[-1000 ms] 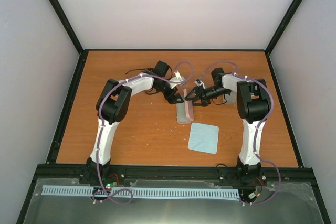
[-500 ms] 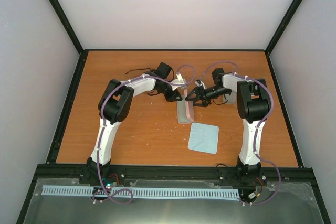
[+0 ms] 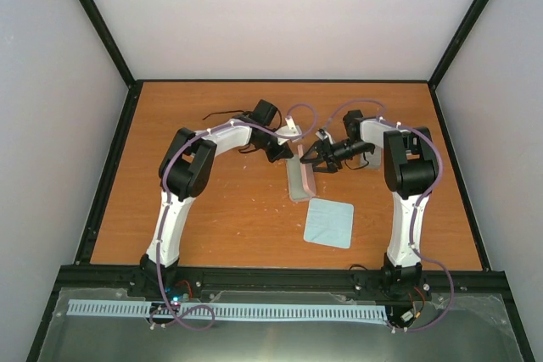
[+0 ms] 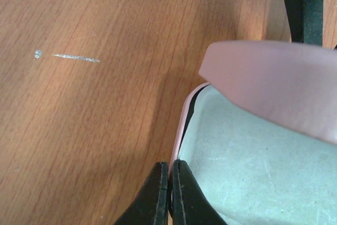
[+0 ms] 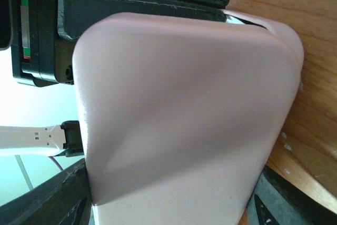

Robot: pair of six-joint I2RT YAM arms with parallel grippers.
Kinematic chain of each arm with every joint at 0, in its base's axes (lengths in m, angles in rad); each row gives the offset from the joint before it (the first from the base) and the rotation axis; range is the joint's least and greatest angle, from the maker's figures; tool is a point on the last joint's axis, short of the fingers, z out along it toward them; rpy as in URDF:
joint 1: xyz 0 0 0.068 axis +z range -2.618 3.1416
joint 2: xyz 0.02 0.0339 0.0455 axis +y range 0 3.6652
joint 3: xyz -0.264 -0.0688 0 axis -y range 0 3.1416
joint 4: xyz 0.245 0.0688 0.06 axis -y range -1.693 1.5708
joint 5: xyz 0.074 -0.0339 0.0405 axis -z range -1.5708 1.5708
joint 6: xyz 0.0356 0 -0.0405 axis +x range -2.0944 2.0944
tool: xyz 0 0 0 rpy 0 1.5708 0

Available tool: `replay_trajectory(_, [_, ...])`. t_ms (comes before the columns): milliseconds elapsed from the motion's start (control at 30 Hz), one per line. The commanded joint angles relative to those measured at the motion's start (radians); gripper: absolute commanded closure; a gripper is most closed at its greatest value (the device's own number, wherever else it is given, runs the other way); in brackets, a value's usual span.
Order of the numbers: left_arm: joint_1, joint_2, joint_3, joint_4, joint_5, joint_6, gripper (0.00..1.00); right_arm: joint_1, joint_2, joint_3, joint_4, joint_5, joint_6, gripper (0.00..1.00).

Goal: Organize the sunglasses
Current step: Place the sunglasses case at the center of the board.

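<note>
A pink case [image 3: 298, 179] lies open at the table's middle, its pale green lining [image 4: 253, 167] showing in the left wrist view. My left gripper [image 4: 169, 169] is shut on the thin rim of the case's lower half. The pink lid [image 5: 184, 114] fills the right wrist view, and my right gripper [image 5: 168, 206] grips it across its width, one finger on each side. From above, the left gripper [image 3: 287, 155] and right gripper [image 3: 310, 159] meet at the case's far end. The black sunglasses [image 3: 219, 114] lie behind the left arm, partly hidden by it.
A pale blue cloth [image 3: 329, 222] lies flat just near-right of the case. A greyish object [image 3: 372, 161] peeks out under the right arm. Black rails edge the wooden table [image 3: 221, 218], with white walls behind.
My left gripper has gone from wide open to shut on the case's rim. The right gripper and the lid it holds have stayed in place.
</note>
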Motion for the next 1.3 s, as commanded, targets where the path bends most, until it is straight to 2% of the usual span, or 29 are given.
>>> replay_trajectory(0, [-0.013, -0.013, -0.010, -0.008, -0.018, -0.013, 1.00, -0.020, 0.001, 0.014, 0.012, 0.027, -0.007, 0.33])
replay_trajectory(267, [-0.015, -0.033, -0.069, 0.001, -0.030, -0.023, 0.99, -0.026, 0.005, 0.019, 0.012, 0.037, -0.005, 0.29])
replay_trajectory(500, [-0.015, -0.090, -0.129, -0.003, -0.062, -0.020, 0.99, -0.033, -0.024, 0.022, 0.022, 0.111, 0.017, 0.24])
replay_trajectory(800, [-0.015, -0.141, -0.223, 0.017, -0.089, -0.037, 1.00, -0.045, -0.040, 0.017, 0.034, 0.158, 0.042, 0.06])
replay_trajectory(933, [-0.015, -0.160, -0.245, 0.028, -0.125, -0.076, 0.99, -0.072, -0.104, 0.010, 0.063, 0.250, 0.087, 0.06])
replay_trajectory(1067, [-0.013, -0.160, -0.236, 0.034, -0.160, -0.143, 1.00, -0.089, -0.204, 0.017, 0.062, 0.422, 0.127, 0.06])
replay_trajectory(1267, [-0.012, -0.097, -0.109, 0.019, -0.248, -0.296, 1.00, -0.082, -0.369, -0.050, 0.105, 0.618, 0.209, 0.08])
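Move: The left fingers already pinch the far short end of the open case's pale lower half; the case's middle is about 7 cm back and 3 cm right of them, and the board's centre roughly 2 cm back and 2 cm left of them. The right hand straddles the upright pink lid, the case's middle about 3 cm back, 2 cm left and 4 cm below it. From the right hand the grey box stands some 18 cm right and 3 cm farther out, the blue cloth about 17 cm back and 5 cm right. The right hand holds still around the lid at first, then opens its fingers wider and comes free, drawing off about 8 cm to the right and 5 cm forward with a slight dip before it lifts, its fingers tipping to point more steeply down. The left hand keeps its shut pinch on the lower half's far rim and drags it low along the board, about 3 cm left and 2 cm back, turning some 10 degrees counter-clockwise towards the end. ##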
